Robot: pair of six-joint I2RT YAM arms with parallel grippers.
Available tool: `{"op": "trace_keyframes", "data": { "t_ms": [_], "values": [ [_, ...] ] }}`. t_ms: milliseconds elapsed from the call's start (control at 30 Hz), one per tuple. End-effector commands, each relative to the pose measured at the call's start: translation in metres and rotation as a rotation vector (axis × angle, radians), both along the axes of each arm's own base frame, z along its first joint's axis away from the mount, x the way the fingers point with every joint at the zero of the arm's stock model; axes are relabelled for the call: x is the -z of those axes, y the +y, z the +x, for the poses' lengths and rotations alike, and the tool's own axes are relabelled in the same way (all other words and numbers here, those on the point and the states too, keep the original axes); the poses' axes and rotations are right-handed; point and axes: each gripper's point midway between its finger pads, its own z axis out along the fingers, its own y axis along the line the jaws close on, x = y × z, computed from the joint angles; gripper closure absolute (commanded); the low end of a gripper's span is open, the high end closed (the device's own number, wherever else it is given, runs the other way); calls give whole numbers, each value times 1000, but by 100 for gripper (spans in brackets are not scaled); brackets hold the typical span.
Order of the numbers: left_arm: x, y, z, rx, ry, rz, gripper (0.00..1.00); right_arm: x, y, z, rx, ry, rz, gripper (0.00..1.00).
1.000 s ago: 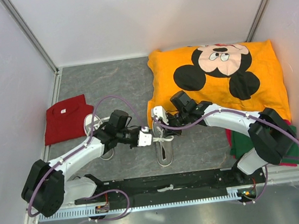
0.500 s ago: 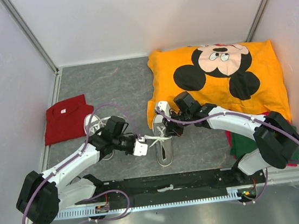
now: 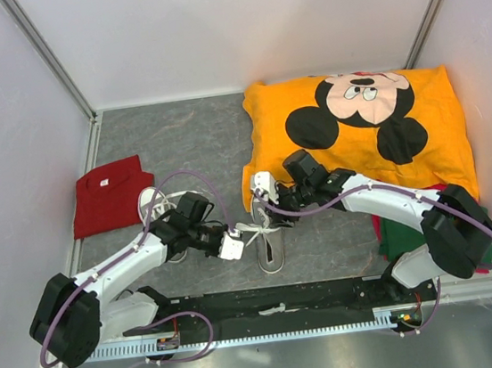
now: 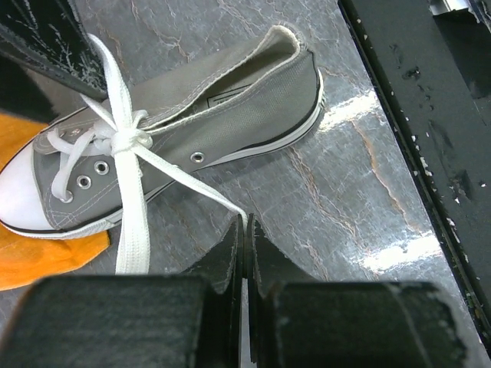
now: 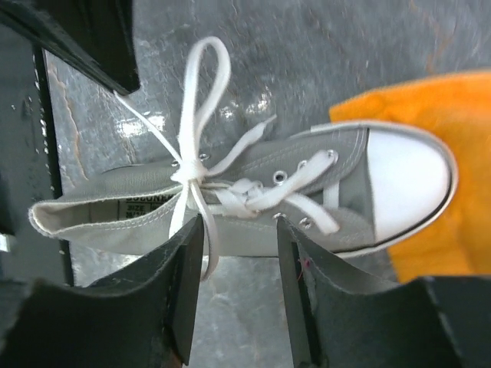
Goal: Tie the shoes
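One grey shoe (image 3: 269, 239) lies mid-table, toe on the orange shirt, with a knot (image 4: 127, 139) in its white lace over the eyelets. My left gripper (image 4: 245, 225) is shut on a lace strand (image 4: 192, 184) that runs taut from the knot; in the top view it (image 3: 233, 245) sits just left of the shoe. Over the shoe's far side, my right gripper (image 5: 240, 226) stands open with a lace loop's end between its fingers, and another loop and a loose end (image 5: 205, 249) lie close by. The second shoe (image 3: 152, 201) is half hidden under the left arm.
An orange Mickey Mouse shirt (image 3: 359, 121) covers the back right. A red cloth (image 3: 108, 196) lies at the left and a green one (image 3: 405, 234) by the right arm's base. The black base rail (image 3: 278, 301) runs along the near edge. White walls enclose the table.
My right gripper has opened and let go of the lace. My left gripper closed on its strand and drew it left, away from the shoe, tightening the knot.
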Motion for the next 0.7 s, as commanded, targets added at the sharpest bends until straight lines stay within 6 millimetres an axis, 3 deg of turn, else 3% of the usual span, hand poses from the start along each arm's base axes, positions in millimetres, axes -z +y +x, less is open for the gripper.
{"op": "trace_keyframes", "data": {
  "t_ms": [0,133,233,333,367,433,667],
  "values": [
    [-16,-10,4,48,-41,-45,98,-19,17,6,-199,-203,11,49],
    [-15,-10,3,38,-27,-44,99,-17,21,-5,-291,-271,-9,48],
    [-15,-10,2,36,-23,-43,99,-15,23,-10,-338,-304,-19,56],
    [-16,-10,3,36,-25,-47,98,-12,25,-12,-359,-309,-23,74],
    [-15,-10,3,36,-25,-46,98,-12,25,-11,-359,-311,-24,89],
    [-16,-9,1,36,-25,-50,98,-11,25,-10,-345,-308,-33,100],
    [-14,-6,-6,44,-24,-56,98,-12,15,-4,-271,-325,-67,100]
  ]
}}
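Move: From the open right fingers, the lace knot lies about 2 cm back, 3 cm left and 1 cm below. The wide lace loop reaches left from the knot, its middle some 7 cm left of the hand and 1 cm back. The shoe opening is about 9 cm back and 2 cm left, the toe cap 9 cm ahead and 2 cm left, both lower. From the left hand, the knot is roughly 5 cm ahead, 7 cm right, about level. Bring the open right gripper some 2 cm left and slightly back to the lace knot, rolling it about 25 degrees counter-clockwise around its pointing direction. Then shut the fingers fully, pinching the lace right beside the knot as the hand eases a touch forward. Keep the left gripper still and shut on the thin lace end, holding that strand straight from the knot. ##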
